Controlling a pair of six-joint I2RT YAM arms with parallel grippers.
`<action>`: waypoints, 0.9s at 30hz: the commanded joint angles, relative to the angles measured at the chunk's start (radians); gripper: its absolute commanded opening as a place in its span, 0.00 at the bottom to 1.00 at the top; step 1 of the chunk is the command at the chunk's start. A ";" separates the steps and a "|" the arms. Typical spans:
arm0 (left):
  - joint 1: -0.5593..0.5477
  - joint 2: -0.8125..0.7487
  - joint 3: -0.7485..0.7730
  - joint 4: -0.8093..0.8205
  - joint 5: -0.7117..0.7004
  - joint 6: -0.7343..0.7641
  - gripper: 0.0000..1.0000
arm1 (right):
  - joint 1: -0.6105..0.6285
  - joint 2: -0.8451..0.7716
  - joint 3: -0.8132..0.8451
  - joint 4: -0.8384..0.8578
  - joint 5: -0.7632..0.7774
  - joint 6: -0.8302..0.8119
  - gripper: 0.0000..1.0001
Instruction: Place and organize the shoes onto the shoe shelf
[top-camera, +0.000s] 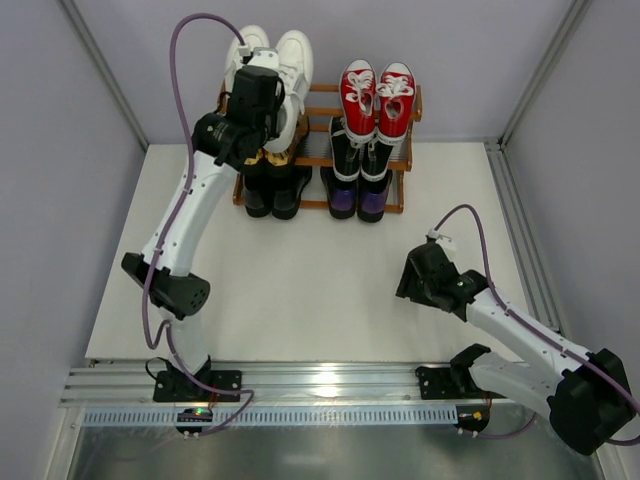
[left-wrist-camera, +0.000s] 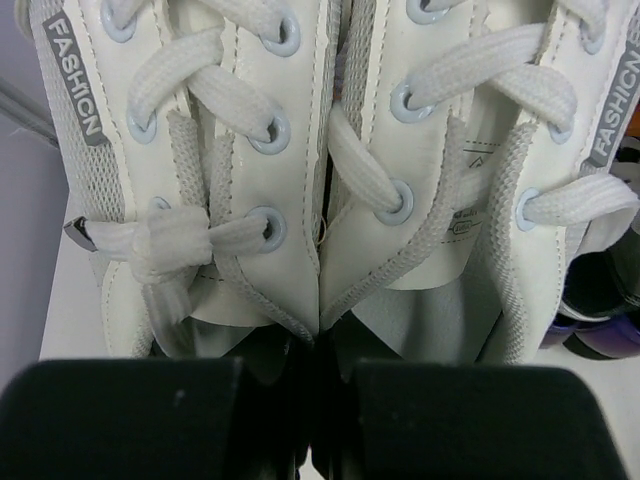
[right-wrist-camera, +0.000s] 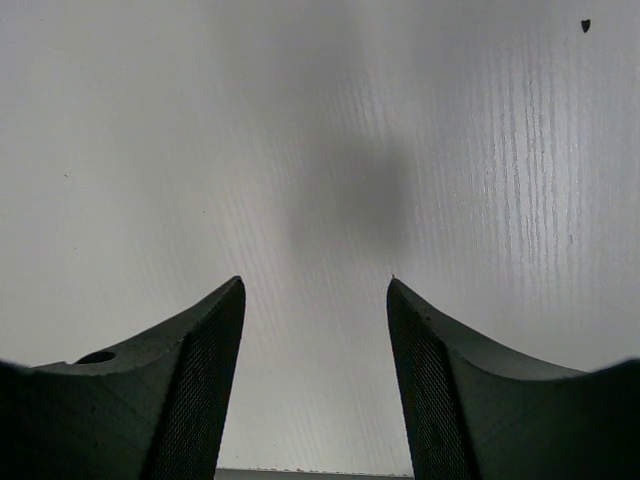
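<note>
The shoe shelf (top-camera: 318, 161) stands at the back of the table. A pair of white sneakers (top-camera: 292, 62) (left-wrist-camera: 240, 150) is held above its top tier at the left. My left gripper (top-camera: 268, 105) (left-wrist-camera: 318, 345) is shut on the two touching inner collars of that pair. Red sneakers (top-camera: 378, 92) sit on the top tier at the right, with black-and-white sneakers (top-camera: 360, 150) under them and purple loafers (top-camera: 358, 200) at the bottom. Gold loafers (top-camera: 268, 158) peek out under my left arm, above glossy black dress shoes (top-camera: 272, 195). My right gripper (top-camera: 412, 280) (right-wrist-camera: 315, 290) hangs open over bare table.
The white table (top-camera: 300, 290) is walled by grey panels at left, right and back. An aluminium rail (top-camera: 330, 380) carrying both arm bases runs along the near edge. Purple cables loop off both arms.
</note>
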 joint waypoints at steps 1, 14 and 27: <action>0.071 -0.016 0.076 0.259 0.008 0.034 0.00 | -0.004 0.018 0.037 0.030 -0.004 -0.022 0.61; 0.100 0.117 0.159 0.407 0.053 0.076 0.00 | -0.023 0.069 0.072 0.032 0.007 -0.022 0.61; 0.151 0.183 0.159 0.445 0.103 0.057 0.00 | -0.049 0.141 0.110 0.060 -0.016 -0.031 0.61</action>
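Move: The left hand already holds the white shoes, toes forward. Their empty spot, the left half of the rack's top tier, has its middle about 14 cm ahead, 1 cm left and some 8 cm below. The red shoes lie about 14 cm ahead, 26 cm right and 8 cm down. The gold shoes sit one tier under the spot, roughly 12 cm ahead, straight in line, 21 cm below. From the right hand the spot is about 38 cm ahead, 31 cm left, 25 cm up. Forward over the left half of the top tier, the left hand carries the white shoes about 10 cm, fast at first and then slower, swaying slightly left and back on the way. It sinks mostly towards the end, nearly 4 cm in all, while the fingertips tip up some 5 degrees. The shut fingers keep their pinch on the shoes' adjoining inner sides. ##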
